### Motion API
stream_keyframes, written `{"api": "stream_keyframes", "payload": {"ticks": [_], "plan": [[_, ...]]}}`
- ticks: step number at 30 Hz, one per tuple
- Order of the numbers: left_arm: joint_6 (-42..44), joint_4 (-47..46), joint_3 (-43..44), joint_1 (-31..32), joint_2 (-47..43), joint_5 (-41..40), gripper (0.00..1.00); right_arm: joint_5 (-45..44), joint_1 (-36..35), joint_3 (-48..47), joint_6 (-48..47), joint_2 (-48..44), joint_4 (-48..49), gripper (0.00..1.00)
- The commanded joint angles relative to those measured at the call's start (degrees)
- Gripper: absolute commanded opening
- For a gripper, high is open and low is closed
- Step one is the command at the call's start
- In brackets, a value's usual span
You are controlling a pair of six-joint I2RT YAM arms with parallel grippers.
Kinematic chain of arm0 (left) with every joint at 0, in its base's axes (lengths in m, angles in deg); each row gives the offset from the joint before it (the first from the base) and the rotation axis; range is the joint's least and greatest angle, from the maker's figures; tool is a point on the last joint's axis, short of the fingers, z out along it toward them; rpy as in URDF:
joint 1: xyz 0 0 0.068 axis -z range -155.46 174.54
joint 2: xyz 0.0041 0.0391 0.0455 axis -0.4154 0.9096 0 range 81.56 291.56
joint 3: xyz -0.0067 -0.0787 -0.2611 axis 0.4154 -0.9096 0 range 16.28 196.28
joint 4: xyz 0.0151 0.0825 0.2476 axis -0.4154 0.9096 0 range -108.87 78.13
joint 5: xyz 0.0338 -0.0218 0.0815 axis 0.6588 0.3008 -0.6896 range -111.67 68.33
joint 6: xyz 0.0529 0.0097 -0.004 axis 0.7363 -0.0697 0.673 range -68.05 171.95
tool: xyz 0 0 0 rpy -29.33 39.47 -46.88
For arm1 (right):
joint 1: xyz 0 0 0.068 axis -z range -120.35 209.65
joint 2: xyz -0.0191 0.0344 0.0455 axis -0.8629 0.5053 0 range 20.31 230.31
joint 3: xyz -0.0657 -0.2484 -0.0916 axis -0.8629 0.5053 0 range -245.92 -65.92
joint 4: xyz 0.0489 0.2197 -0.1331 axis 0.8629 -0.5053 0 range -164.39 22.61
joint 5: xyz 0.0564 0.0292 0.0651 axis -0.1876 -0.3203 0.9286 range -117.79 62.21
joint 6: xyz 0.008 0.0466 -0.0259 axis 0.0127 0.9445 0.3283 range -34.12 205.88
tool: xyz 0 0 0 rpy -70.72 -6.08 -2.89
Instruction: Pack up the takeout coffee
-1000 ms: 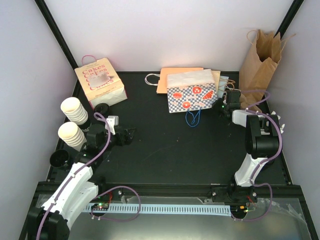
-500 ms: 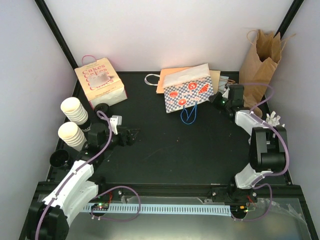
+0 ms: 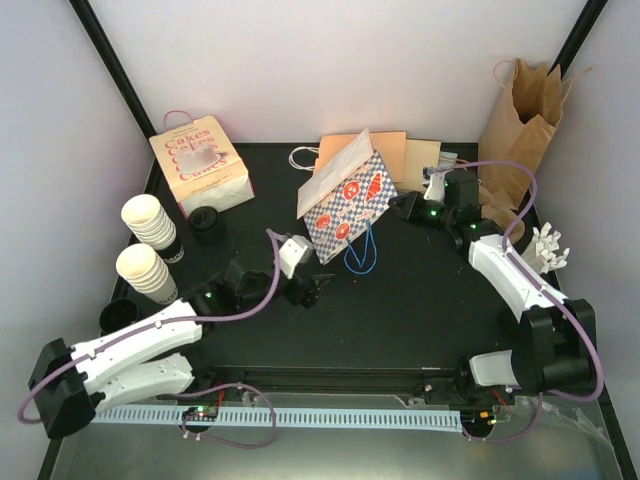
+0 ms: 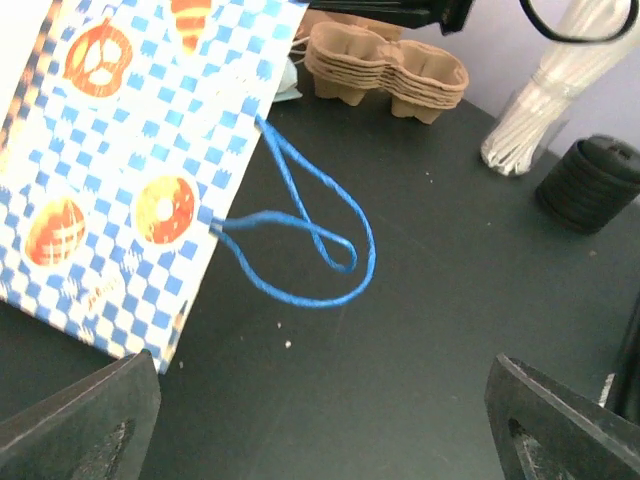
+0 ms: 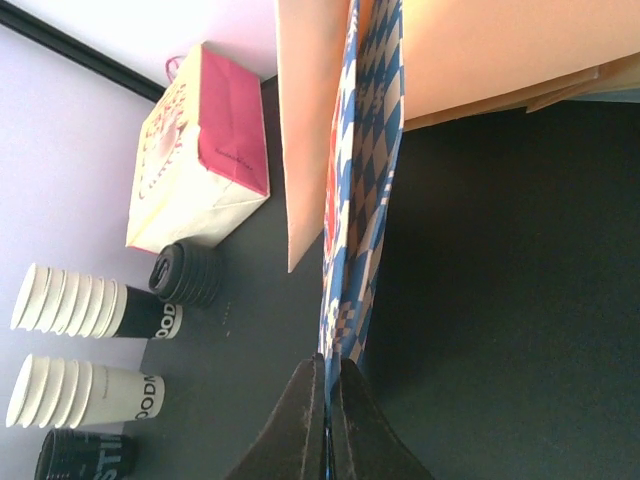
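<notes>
Two stacks of cream-white ribbed cups [image 3: 148, 220] [image 3: 143, 272] lie at the table's left edge, also in the right wrist view [image 5: 70, 305]. A stack of black lids [image 3: 207, 224] [image 5: 188, 274] sits beside them. A blue-checked paper bag [image 3: 345, 195] [image 4: 110, 170] stands tilted on edge at the middle back, its blue handle [image 4: 300, 240] hanging above the table. My right gripper [image 3: 405, 207] [image 5: 328, 385] is shut on the bag's edge. My left gripper [image 3: 310, 285] [image 4: 330, 400] hovers open just in front of the bag, holding nothing.
A pink-and-white Cakes bag [image 3: 200, 165] stands back left, a tall brown paper bag [image 3: 520, 120] back right, flat orange bags [image 3: 400, 150] behind the checked one. Cardboard cup carriers [image 4: 385, 70], a bundle of white sticks [image 4: 530, 120] and a black ribbed stack [image 4: 590, 185] sit to the right.
The right gripper shut on the checked bag's edge and raised it from lying flat to tilted on edge, shifting it left. The left arm reached right toward the table's middle.
</notes>
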Motion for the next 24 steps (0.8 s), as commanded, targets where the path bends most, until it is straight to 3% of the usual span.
{"api": "stream_keyframes", "payload": {"ticks": [1, 5, 7, 10, 13, 17, 24], "plan": [[12.6, 3.0, 5.7, 8.2, 5.1, -14.5, 0.88, 2.3, -0.7, 1.0, -2.1, -2.7, -4.1, 0.01], [22.8, 4.0, 10.0, 14.8, 12.0, -22.6, 0.72, 2.6, -0.8, 1.2, -3.9, -3.8, -6.9, 0.01], [26.4, 4.0, 11.9, 16.5, 15.8, -27.8, 0.69, 2.8, -0.8, 1.2, -4.4, -4.3, -8.0, 0.01], [30.9, 5.1, 15.6, 17.3, 21.4, -32.8, 0.60, 3.2, -0.8, 1.2, -4.8, -5.2, -8.9, 0.01], [38.2, 5.9, 18.4, 17.4, 26.1, -33.8, 0.44, 3.3, -0.8, 1.0, -5.1, -6.1, -9.8, 0.01], [44.8, 7.2, 20.2, 17.5, 30.8, -33.3, 0.36, 3.5, -0.8, 1.1, -5.2, -7.2, -10.4, 0.02], [47.5, 5.2, 20.1, 17.4, 32.5, -28.4, 0.40, 4.3, -0.9, 1.0, -6.1, -7.3, -12.2, 0.02]]}}
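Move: The patterned bag hangs from the right hand; the near end of its mouth edge lies some 7 cm ahead of the left hand, 5 cm to its right and 5 cm lower. The blue handle loop is 7 cm ahead and 8 cm right of the left hand, at much that height. The flat orange bags lie on the table, 27 cm ahead and 13 cm right of it. From the right hand, that edge is about 8 cm back, 10 cm left and 5 cm lower. The bag's mouth stays pinched at its right end by the shut right hand, which draws it back about 4 cm. The left hand goes right and down, some 7 cm each way, first slightly back and then forward, to the near end of that mouth by the blue handle, rolling about 55 degrees left side up while its wide-open fingers close to just over a third, astride the rim. ##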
